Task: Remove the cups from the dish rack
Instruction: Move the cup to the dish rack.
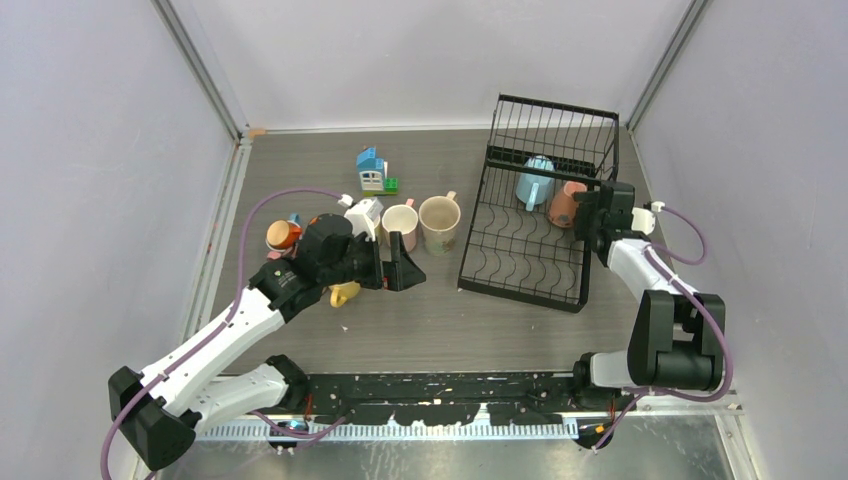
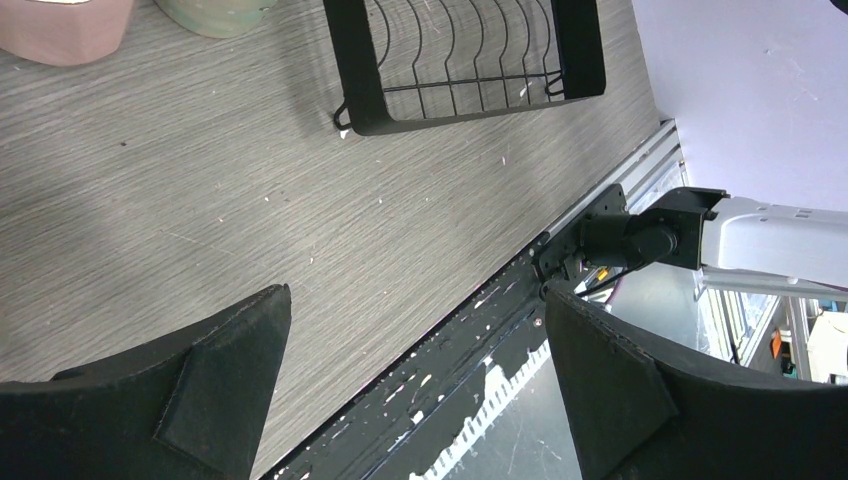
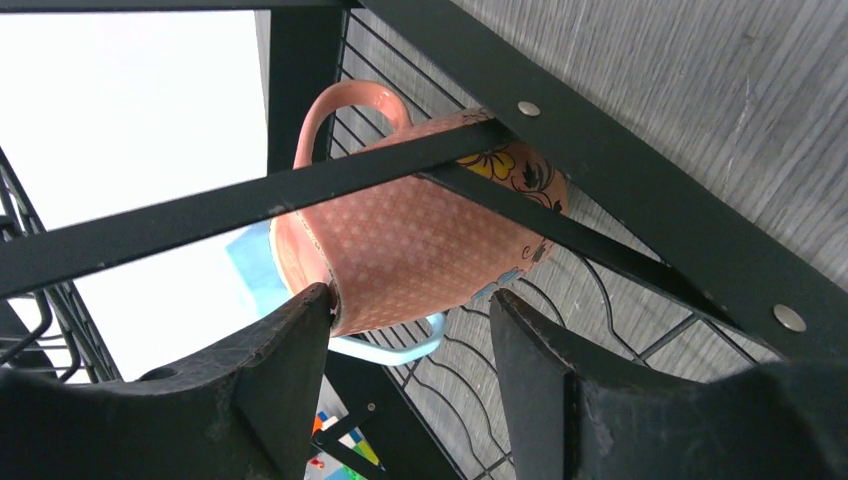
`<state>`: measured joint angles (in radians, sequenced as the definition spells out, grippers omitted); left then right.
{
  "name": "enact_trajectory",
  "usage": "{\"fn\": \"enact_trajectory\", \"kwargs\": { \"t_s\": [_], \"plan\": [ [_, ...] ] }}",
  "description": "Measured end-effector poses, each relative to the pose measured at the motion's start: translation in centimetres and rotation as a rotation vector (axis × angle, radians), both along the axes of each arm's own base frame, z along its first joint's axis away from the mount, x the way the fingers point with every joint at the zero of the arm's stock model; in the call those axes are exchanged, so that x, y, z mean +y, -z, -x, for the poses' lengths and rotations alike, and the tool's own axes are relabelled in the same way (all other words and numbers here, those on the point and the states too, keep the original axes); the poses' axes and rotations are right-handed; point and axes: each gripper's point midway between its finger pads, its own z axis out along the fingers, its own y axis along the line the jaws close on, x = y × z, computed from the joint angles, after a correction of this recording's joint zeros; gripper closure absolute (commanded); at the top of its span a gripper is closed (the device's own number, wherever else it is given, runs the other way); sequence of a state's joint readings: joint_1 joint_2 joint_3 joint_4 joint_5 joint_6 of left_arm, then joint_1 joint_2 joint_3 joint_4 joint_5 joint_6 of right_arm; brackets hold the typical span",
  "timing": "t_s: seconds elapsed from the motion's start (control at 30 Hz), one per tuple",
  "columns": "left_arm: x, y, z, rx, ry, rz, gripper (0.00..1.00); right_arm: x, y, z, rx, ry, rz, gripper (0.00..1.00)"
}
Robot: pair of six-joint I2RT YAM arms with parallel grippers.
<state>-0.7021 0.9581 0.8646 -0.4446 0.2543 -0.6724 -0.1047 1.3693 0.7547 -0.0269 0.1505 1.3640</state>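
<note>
The black wire dish rack (image 1: pixel 520 290) stands at the right of the table. A light blue cup (image 1: pixel 533 182) and a pink dotted cup (image 1: pixel 565 205) lie inside it. My right gripper (image 1: pixel 588 215) is at the rack's right side. In the right wrist view the pink cup (image 3: pixel 420 240) sits behind the rack's bars (image 3: pixel 640 170), between the jaws of my right gripper (image 3: pixel 410 295). One finger touches its rim and the other stands a little apart. My left gripper (image 1: pixel 405 268) hovers open and empty over the table left of the rack.
Several cups stand on the table left of the rack: a beige one (image 1: pixel 439 222), a pink one (image 1: pixel 400 225), an orange one (image 1: pixel 283 234) and a yellow one (image 1: pixel 343 294) under the left arm. A toy block house (image 1: pixel 372 170) stands behind them.
</note>
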Motion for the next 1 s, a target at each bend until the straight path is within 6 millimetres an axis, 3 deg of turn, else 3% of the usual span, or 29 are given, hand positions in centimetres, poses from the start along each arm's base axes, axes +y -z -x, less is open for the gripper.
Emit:
{"fn": "enact_trajectory", "kwargs": {
  "t_s": [1.0],
  "plan": [
    [0.2, 0.4, 0.2, 0.002, -0.001, 0.0, 0.0, 4.5, 0.0, 2.6, 0.013, -0.097, -0.025, 0.37]
  ]
}}
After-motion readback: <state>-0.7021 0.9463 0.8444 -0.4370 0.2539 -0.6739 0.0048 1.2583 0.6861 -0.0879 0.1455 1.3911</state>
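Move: The salmon cup is already at the right hand's fingertips, its middle about 3 cm ahead, 3 cm left and 1 cm lower. The blue cup stands roughly 12 cm left of that hand and 8 cm farther out, at much the same height. The rack's empty wire floor has its middle some 15 cm left, 8 cm back and 6 cm below. From the idle left hand, the salmon cup lies about 37 cm right, 16 cm ahead and 11 cm lower. The salmon cup, mouth up against the steady, part-open fingers, is taken by the right hand about 4.5 cm left and 2.5 cm back, level all the way, from beside the rack's right-hand bars in over its empty wire floor. The upper finger stays at the rim, and the wrist turns only some 5 degrees counter-clockwise. ##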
